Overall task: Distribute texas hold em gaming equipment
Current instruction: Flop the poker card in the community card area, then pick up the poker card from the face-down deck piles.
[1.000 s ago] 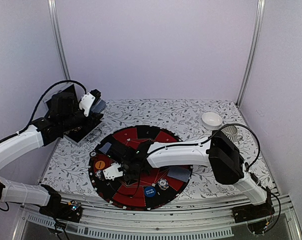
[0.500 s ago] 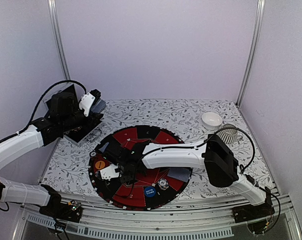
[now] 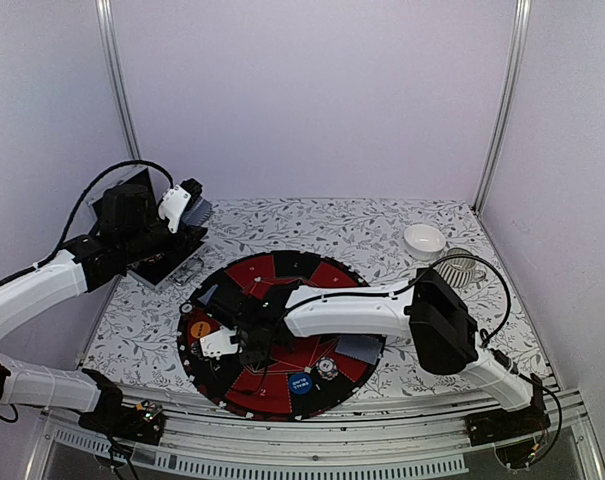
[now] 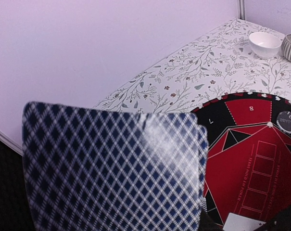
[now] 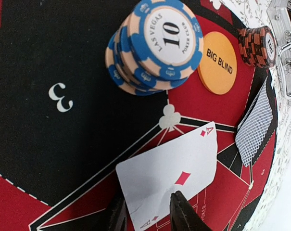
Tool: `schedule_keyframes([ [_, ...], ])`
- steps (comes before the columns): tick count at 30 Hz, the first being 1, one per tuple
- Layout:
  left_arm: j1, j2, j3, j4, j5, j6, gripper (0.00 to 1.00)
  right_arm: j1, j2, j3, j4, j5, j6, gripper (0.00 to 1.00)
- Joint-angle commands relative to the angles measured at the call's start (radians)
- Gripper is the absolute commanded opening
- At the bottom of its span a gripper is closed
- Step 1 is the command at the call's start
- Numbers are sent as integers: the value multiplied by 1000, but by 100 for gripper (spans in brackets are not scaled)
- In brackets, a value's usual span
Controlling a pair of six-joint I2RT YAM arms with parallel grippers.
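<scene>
The round red-and-black poker mat (image 3: pixel 282 272) carries the gear. My right gripper (image 5: pixel 147 214) is low over it, jaws apart, and the face-up ace of diamonds (image 5: pixel 169 173) lies flat on the mat between the fingers. In the top view this white card (image 3: pixel 219 343) is hidden under the right gripper (image 3: pixel 244 340). Beyond it stand a stack of blue poker chips (image 5: pixel 157 45), the orange Big Blind button (image 5: pixel 217 62), a dark chip stack (image 5: pixel 256 45) and a face-down card (image 5: pixel 255 122). My left gripper (image 3: pixel 187 207) is raised at the back left, shut on a deck of blue-checked playing cards (image 4: pixel 111 168).
A white bowl (image 3: pixel 424 240) and a ribbed grey cup (image 3: pixel 460 265) stand at the back right. An open dark case (image 3: pixel 167 265) lies under the left arm. On the mat are also a blue button (image 3: pixel 300 382), a stack of chips and a face-down card (image 3: pixel 358 348).
The right arm slid a little left over the mat, then its jaws parted, leaving the ace lying on the mat. The left arm and its deck have not moved.
</scene>
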Motion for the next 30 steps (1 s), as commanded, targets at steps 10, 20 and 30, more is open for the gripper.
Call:
schedule_keyframes([
  [10,16,-18,9,27,29,-1,43,8,-229,-39,57,-252,144,82],
  [20,5,-46,-19,28,186,62,42,-262,-613,-336,343,-721,514,99],
  [30,-118,-88,-71,2,323,198,41,-461,-591,-357,550,-884,1127,99],
])
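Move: The right hand hovers barely 1 cm above the table at the near end of the poker card; the card's middle is about 2 cm ahead and 2 cm left. The blue card pair lies some 10 cm ahead of the card and 4 cm left of it, the big blind button 8 cm left and 2 cm farther out, the chip stack 8 cm left and 4 cm nearer. From the left hand the card is about 12 cm back, 8 cm right, 24 cm below. Right fingers open wide, hand rises 30 cm off the card, then forward-right; left hand swings deck back-right 7 cm. ##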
